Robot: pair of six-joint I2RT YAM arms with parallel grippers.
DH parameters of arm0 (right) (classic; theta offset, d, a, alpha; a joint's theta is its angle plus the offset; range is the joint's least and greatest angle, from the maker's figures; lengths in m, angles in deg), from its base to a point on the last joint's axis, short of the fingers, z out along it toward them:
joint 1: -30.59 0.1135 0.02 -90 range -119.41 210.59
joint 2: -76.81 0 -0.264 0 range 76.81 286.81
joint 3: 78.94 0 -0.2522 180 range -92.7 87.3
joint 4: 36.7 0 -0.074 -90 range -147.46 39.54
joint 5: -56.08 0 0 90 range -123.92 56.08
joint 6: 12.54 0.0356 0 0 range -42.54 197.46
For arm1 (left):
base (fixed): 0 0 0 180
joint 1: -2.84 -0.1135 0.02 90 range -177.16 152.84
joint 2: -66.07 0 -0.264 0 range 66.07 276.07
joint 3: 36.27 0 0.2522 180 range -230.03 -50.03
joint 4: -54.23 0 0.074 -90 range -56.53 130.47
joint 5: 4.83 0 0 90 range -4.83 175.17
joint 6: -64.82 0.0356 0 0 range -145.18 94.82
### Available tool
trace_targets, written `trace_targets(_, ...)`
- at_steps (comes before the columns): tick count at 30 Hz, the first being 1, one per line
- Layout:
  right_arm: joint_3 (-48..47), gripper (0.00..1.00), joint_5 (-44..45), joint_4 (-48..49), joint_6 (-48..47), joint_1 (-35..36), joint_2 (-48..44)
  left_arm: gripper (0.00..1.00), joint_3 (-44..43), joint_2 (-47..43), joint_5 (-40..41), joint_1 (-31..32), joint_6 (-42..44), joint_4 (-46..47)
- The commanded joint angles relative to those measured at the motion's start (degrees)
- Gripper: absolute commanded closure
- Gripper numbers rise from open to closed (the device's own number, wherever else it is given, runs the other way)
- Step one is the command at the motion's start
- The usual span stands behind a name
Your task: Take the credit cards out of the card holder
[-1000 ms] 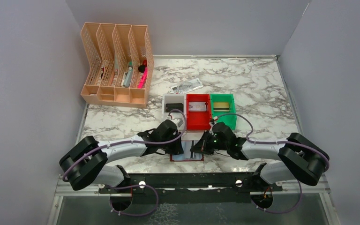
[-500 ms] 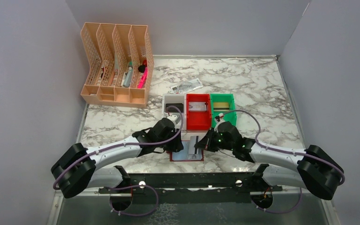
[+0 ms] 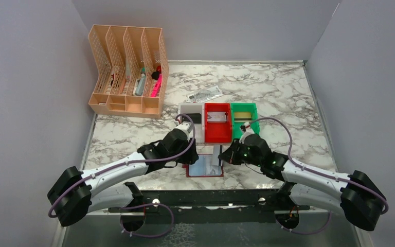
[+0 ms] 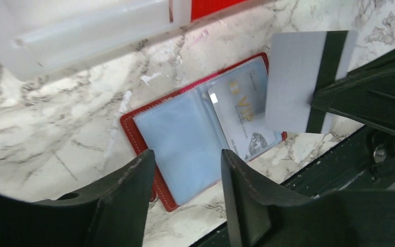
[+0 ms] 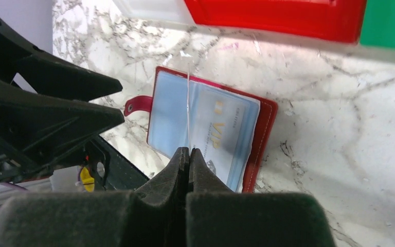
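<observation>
The card holder lies open near the front edge, a maroon wallet with bluish sleeves. My right gripper is shut on a silver credit card with a black stripe, held upright above the wallet's right half. That card shows edge-on in the right wrist view. A pale "VIP" card stays tucked in the right sleeve. Over the wallet's left half hovers my left gripper, open with nothing between its fingers. From above, the left gripper and right gripper flank the raised card.
White, red and green bins stand just behind the wallet, each holding a card. A peach file organiser is at the back left, a white printed tag behind the bins. A black rail runs along the near edge.
The right gripper has drawn the silver card up out of the wallet and risen with it. The left gripper has opened and lifted off the wallet's left side.
</observation>
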Motion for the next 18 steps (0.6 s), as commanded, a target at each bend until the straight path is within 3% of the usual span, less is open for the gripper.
trace_targets(1, -1.6, 0.99, 4.7, -0.3, -9.2, -0.2, -6.0, 0.39, -4.8, -4.1, 9.2, 0.1, 3.6, -7.4)
trace_targets(8, -1.7, 0.99, 17.8, -0.5, -20.5, -0.2, -14.9, 0.1, -9.9, -9.2, 17.9, -1.3, 7.2, -16.3)
trace_targets(13, -3.4, 0.99, 25.1, 1.6, -29.8, -0.2, -14.4, 0.03, -11.8, -8.9, 16.5, -8.7, 11.0, -18.8)
trace_targets(18, -7.8, 0.99, 30.0, 2.3, -38.9, -0.2, -7.4, 0.01, -10.9, -7.6, 15.7, -15.5, 12.3, -18.1)
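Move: From the right hand, which already pinches the silver card, the red box lies about 17 cm ahead and 2 cm to the left, some 4 cm lower. The green box is 17 cm ahead and 10 cm to the right, the white box 17 cm ahead and 14 cm to the left, the open card holder 8 cm to the left and 2 cm back. The left hand has the red box about 17 cm ahead and 11 cm to its right, the card holder 5 cm to its right and 2 cm back. Lifting the pinched silver card farther from the card holder, the right hand rises about 8 cm, going forward and rightward towards the boxes, while its wrist turns nearly 40 degrees so the fingers point more forward and level. The empty left hand backs off leftward, forward and up, some 13 cm in all, spreading its half-open fingers wide. ##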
